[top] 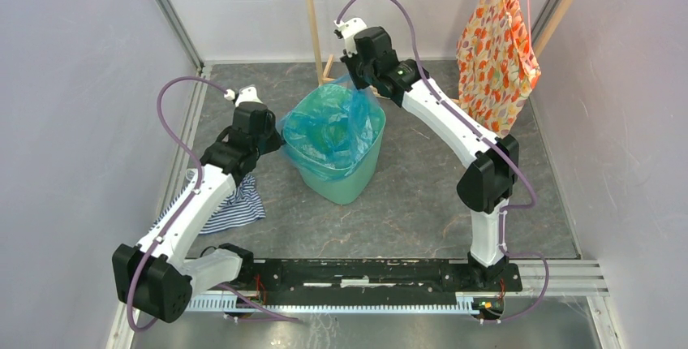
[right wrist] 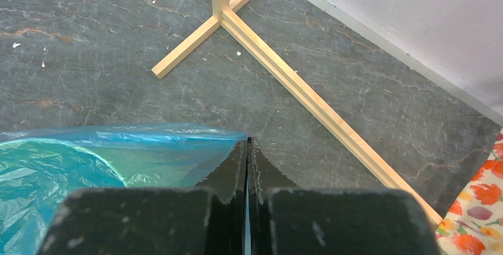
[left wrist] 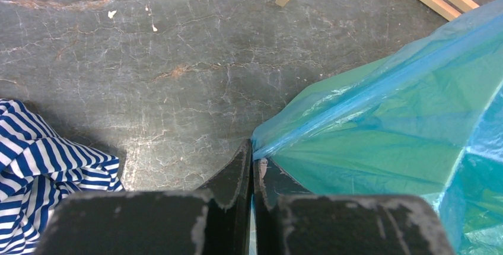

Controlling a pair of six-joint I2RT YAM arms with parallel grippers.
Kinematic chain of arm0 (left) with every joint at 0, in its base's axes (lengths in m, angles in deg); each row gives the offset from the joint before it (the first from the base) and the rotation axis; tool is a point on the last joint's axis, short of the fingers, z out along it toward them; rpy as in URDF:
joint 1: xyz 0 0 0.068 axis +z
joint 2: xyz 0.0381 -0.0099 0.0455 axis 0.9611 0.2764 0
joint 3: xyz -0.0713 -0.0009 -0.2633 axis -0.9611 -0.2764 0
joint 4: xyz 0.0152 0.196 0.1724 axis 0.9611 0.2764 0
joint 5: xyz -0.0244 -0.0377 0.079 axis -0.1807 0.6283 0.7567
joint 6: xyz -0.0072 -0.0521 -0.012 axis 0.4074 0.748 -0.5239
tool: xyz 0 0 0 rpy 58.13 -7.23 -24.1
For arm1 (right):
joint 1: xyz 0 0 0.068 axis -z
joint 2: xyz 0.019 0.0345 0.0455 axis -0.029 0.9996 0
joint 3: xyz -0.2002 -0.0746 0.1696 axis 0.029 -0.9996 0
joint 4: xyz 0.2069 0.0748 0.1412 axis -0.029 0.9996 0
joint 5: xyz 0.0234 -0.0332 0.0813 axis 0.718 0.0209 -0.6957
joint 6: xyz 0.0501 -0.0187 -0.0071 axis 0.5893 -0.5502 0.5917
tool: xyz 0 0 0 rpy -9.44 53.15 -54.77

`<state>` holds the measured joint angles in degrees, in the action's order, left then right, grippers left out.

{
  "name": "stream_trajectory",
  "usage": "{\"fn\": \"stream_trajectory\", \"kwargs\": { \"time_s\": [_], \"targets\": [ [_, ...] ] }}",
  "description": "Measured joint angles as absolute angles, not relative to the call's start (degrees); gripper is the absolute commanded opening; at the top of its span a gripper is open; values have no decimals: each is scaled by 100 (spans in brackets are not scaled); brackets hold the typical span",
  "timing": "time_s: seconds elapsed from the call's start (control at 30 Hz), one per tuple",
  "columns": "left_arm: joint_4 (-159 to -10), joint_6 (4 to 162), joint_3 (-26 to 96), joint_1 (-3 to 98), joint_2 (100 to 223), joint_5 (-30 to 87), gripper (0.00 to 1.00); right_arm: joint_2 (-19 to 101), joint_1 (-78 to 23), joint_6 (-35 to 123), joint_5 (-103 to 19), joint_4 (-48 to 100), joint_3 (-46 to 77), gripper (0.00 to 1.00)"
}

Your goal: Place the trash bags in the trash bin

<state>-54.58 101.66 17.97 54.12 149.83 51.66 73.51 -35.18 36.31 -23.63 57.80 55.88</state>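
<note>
The mint-green trash bin (top: 345,183) stands mid-table. The light-blue translucent trash bag (top: 333,126) lies inside it, its mouth spread over the rim. My left gripper (top: 274,140) is at the bin's left rim, shut on the bag's edge (left wrist: 279,133), which runs taut from the fingertips. My right gripper (top: 361,81) is at the bin's far rim, shut on the opposite edge of the bag (right wrist: 178,133). In both wrist views a sliver of blue film shows between the closed jaws.
A blue-and-white striped cloth (top: 239,207) lies under my left forearm. An orange floral fabric (top: 496,57) hangs at the back right. A wooden stand (right wrist: 285,77) has its foot bars on the floor behind the bin. Walls close in on three sides.
</note>
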Motion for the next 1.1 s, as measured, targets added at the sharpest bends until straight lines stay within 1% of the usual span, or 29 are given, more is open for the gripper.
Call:
{"fn": "stream_trajectory", "kwargs": {
  "time_s": [0.37,0.6,0.83,0.87,0.93,1.1],
  "targets": [
    [-5539,10168,1338,5427,14559,4834,6,7159,-3454,3857,-2426,6047,5381,0],
    [-5607,10168,1200,5427,14373,4662,6,6866,-3454,3900,-2472,6184,5381,7],
    [-5613,10168,960,5427,14279,4568,6,6464,-3435,3883,-2367,6453,5359,9],
    [-5605,10168,940,5427,14274,4563,6,6394,-3426,3872,-2321,6471,5337,12],
    [-5576,10168,918,5427,14268,4561,6,6281,-3400,3852,-2238,6549,5328,21],
    [-5563,10168,899,5427,14244,4561,6,6132,-3369,3837,-2218,6750,5328,31]
  ]
}}
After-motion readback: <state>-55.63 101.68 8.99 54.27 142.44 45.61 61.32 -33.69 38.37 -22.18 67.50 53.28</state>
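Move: The right hand holds the bag's edge past the far right rim of the trash bin; the bin's mouth is centred about 10 cm back and 6 cm left of this hand, roughly 6 cm lower. The wooden stand's foot joint is some 12 cm ahead, 9 cm left, far below on the floor. From the left hand, still pinching the bag, the mouth's middle is about 4 cm ahead and 13 cm right, near its height; the striped cloth lies some 12 cm back, 14 cm left, about 18 cm below. The bag's edge comes free of the right fingers: that hand first eases about 1 cm down with a little back and right, then rises some 6 cm while going on right and back, about 5 cm each in all, up and away from the bin's mouth, fingers parting partway. The left hand keeps its pinch and draws the bag roughly 3 cm back and as far down at the left rim. ##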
